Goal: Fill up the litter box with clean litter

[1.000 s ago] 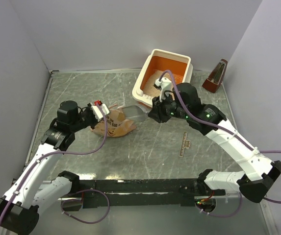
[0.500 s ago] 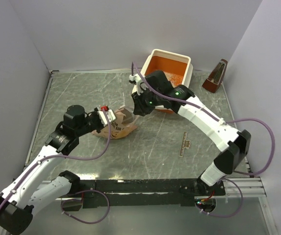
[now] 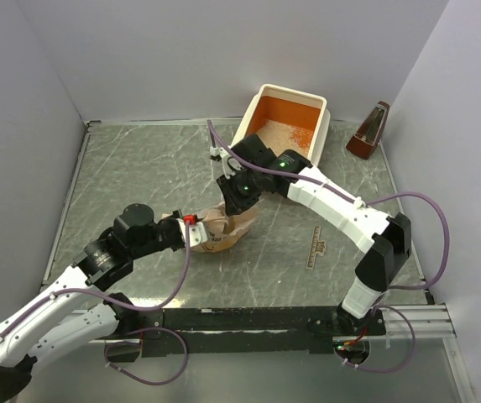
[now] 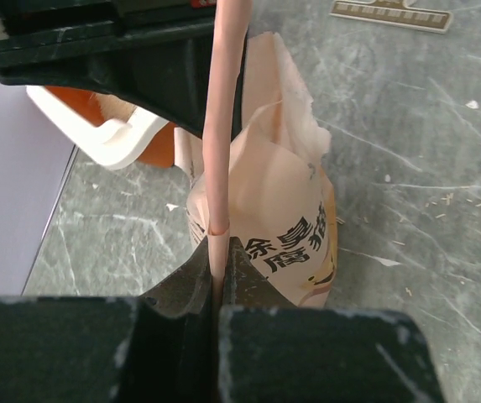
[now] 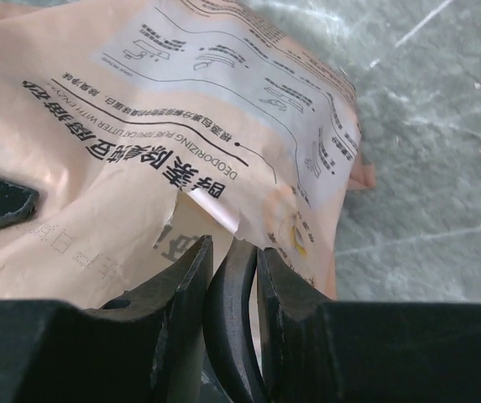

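The litter box (image 3: 253, 120), cream outside and orange inside, stands at the back with a patch of pale clean litter (image 3: 279, 133) on its floor; its white rim (image 4: 118, 138) also shows in the left wrist view. A peach-pink bag (image 3: 222, 228) stands mid-table. My left gripper (image 3: 191, 230) is shut on the bag's upper edge (image 4: 221, 126), the film pinched between the jaws. My right gripper (image 3: 242, 200) hangs over the bag's mouth, shut on a dark curved scoop handle (image 5: 233, 327). The scoop's bowl is hidden by the bag (image 5: 181, 126).
A brown metronome (image 3: 368, 131) stands right of the litter box by the wall. A small ruler-like strip (image 3: 316, 245) lies on the marbled table to the right of the bag. Walls close in on three sides.
My right arm swung from the litter box leftward and down to the bag with the scoop. The left arm pulled the bag nearer and to the right, holding its edge up.
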Available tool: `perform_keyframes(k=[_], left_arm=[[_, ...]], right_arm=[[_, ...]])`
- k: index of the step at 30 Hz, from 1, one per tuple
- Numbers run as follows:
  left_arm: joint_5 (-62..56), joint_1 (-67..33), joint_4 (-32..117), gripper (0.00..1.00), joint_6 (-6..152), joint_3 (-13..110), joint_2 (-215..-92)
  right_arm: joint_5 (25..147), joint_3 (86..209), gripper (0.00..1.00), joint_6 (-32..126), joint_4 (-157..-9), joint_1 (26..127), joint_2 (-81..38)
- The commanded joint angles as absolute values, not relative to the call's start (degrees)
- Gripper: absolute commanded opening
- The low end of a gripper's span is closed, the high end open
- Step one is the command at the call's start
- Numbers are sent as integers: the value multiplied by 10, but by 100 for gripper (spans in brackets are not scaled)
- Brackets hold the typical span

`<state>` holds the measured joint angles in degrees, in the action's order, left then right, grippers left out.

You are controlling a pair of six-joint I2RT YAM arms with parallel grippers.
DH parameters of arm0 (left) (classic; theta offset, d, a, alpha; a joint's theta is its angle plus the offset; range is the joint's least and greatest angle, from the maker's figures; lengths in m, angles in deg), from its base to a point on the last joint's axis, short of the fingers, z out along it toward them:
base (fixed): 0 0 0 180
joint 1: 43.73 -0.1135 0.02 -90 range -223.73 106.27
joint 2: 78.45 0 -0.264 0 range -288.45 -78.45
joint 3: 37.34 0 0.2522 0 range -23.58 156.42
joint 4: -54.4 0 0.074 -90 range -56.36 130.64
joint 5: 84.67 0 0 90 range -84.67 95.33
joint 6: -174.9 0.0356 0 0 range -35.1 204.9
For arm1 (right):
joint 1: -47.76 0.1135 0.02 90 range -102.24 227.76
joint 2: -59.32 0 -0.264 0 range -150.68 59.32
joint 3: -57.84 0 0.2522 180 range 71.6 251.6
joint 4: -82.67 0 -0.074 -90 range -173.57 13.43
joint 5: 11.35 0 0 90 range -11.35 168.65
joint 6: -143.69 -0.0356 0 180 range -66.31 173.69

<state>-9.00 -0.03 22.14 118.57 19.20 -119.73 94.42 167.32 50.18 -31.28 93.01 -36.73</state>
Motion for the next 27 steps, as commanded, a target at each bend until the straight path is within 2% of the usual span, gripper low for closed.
perform_keyframes(k=[1,7,12,27], left_arm=[[-93,47,286,1,1201,205,-1175],[-62,68,299,1,1205,182,-1163],[-46,73,329,1,1204,161,-1163],[17,77,392,1,1213,118,-1198]], right_arm=[[847,1665,0,492,-285,934,-293],[834,1635,0,482,-266,934,-260],[858,1577,0,462,-330,923,-267],[1082,1387,0,335,-597,842,-293]])
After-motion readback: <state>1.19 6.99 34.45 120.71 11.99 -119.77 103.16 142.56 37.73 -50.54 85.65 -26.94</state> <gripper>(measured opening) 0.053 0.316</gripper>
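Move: My right hand, holding the scoop, is over the bag's mouth; the litter bag's middle is about 12 cm below it, 3 cm back and 2 cm to the left. My left hand already pinches the rim, and the bag's middle lies some 5 cm to its right, 1 cm back and 13 cm below. From my right hand the litter box is roughly 20 cm ahead, 13 cm right and 17 cm lower; the brown comb is 7 cm back, 21 cm right and 21 cm lower. Working the scoop in the bag, I first draw my right hand about 4 cm to the right, slightly back and up, then push down some 6 cm, easing a little left and forward while its fingers swing flatter and turn clockwise. My left hand keeps the rim pinched, drifting back slightly, then forward again, and tips its fingers up a few degrees. ##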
